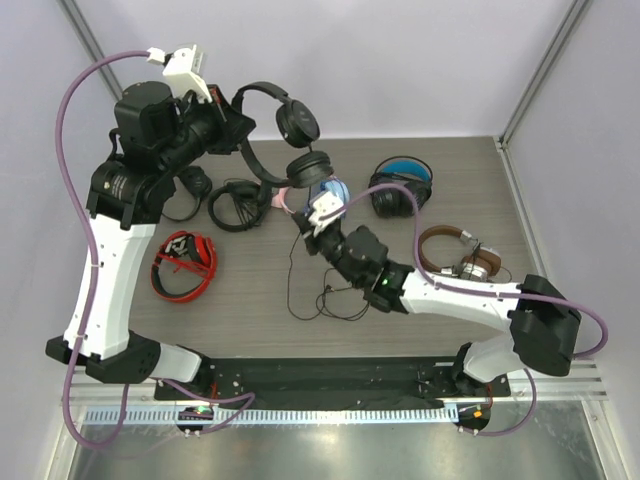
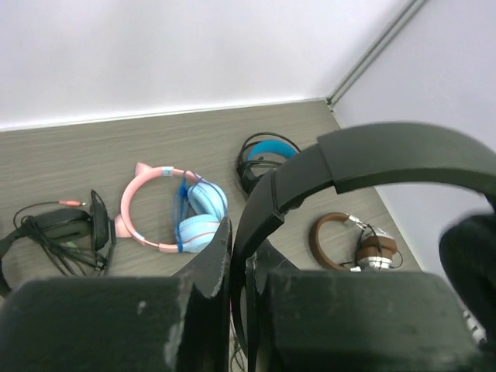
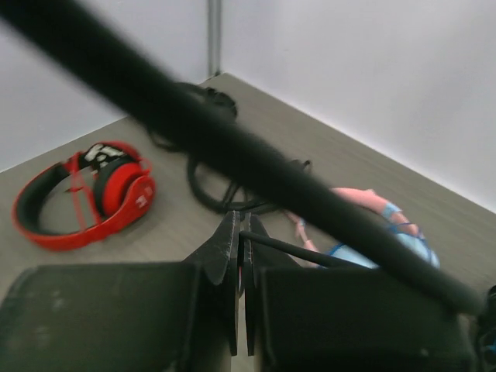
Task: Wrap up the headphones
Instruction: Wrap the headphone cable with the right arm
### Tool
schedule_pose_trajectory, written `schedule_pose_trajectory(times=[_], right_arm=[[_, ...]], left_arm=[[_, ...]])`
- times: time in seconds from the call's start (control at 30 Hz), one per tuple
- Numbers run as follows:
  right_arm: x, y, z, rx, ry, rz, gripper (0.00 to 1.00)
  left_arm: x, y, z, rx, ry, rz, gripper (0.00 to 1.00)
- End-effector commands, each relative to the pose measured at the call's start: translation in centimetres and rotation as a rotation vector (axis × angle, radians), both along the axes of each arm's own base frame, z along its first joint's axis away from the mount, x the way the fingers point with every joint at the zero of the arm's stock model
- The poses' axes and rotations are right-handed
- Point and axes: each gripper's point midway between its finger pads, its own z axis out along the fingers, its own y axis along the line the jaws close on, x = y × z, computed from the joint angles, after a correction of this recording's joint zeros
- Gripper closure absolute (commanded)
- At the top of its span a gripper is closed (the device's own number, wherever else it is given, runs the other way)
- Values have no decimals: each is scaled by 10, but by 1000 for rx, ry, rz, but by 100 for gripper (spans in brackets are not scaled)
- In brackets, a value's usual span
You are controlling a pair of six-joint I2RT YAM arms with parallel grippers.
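Observation:
The slim black headphones (image 1: 297,125) hang in the air above the back of the table. My left gripper (image 1: 240,128) is shut on their thin headband (image 2: 387,151), which runs up between the jaws (image 2: 242,248). Their long thin cable (image 1: 292,285) drops to the table and lies in loose loops near the middle. My right gripper (image 1: 303,222) is just below the lower earcup (image 1: 308,168), shut on the cable (image 3: 310,252), which leaves the jaws (image 3: 242,232) to the right. A blurred black bar of the headphones crosses the right wrist view.
Red headphones (image 1: 183,265) lie at the left. Another black pair with a cable (image 1: 235,205) sits behind them. A pink-and-blue pair (image 2: 174,217) lies under the right gripper. A bulky black pair with blue lining (image 1: 402,185) and a brown pair (image 1: 460,255) lie at the right.

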Motion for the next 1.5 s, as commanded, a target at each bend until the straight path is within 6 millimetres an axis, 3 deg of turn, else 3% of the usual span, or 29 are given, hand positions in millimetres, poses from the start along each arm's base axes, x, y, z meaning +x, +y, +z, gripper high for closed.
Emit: schedule_pose_trajectory(times=[0.0, 0.17, 0.33, 0.47, 0.67, 0.9, 1.0, 1.1, 1.17, 1.27, 1.47], right_arm=[[-31, 4, 10, 0, -35, 3, 99], [-50, 21, 1, -151, -79, -8, 99], [-71, 42, -1, -252, -113, 21, 99], [-77, 43, 2, -272, -129, 7, 99], [-93, 47, 25, -280, -186, 27, 99], [-121, 48, 65, -399, -380, 65, 99], [-128, 48, 89, -418, -434, 115, 99], [-135, 47, 100, -500, -471, 181, 99], [-135, 44, 117, -526, -514, 181, 99], [-130, 36, 128, -632, -579, 145, 99], [-112, 25, 137, -849, -687, 8, 99]], left_arm=[[10, 7, 37, -138, -95, 85, 100], [20, 9, 27, -160, -66, 125, 100], [27, 28, 17, -137, -63, 237, 100], [28, 39, 12, -93, -77, 287, 100], [33, 50, -10, -23, -53, 344, 100], [40, 63, -33, 78, -36, 408, 100], [41, 62, -41, 107, -27, 407, 100], [42, 58, -50, 133, -14, 391, 100], [41, 56, -55, 155, -8, 378, 100], [41, 56, -62, 182, 6, 372, 100], [40, 60, -62, 208, 3, 382, 100]])
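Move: The right gripper, already pinching the cable, is beneath the held headphones: their lower ear cup is about 3 cm ahead and some 11 cm above, neither left nor right. The upper cup stands about 2 cm ahead, 1 cm left and 22 cm above; the pink headphones lie roughly 18 cm ahead, straight out, 27 cm below. From the left gripper, still on the headband, the lower cup is some 12 cm right, level fore-and-aft, 9 cm below. Keep the cable pinched and draw the right gripper about 12 cm back from under the lower cup, slightly left, first almost level, then climbing some 12 cm on the near side, rolling it about 50 degrees, left side down. Meanwhile lower the left gripper about 9 cm with the headband held, easing it left and forward and turning it counter-clockwise. ##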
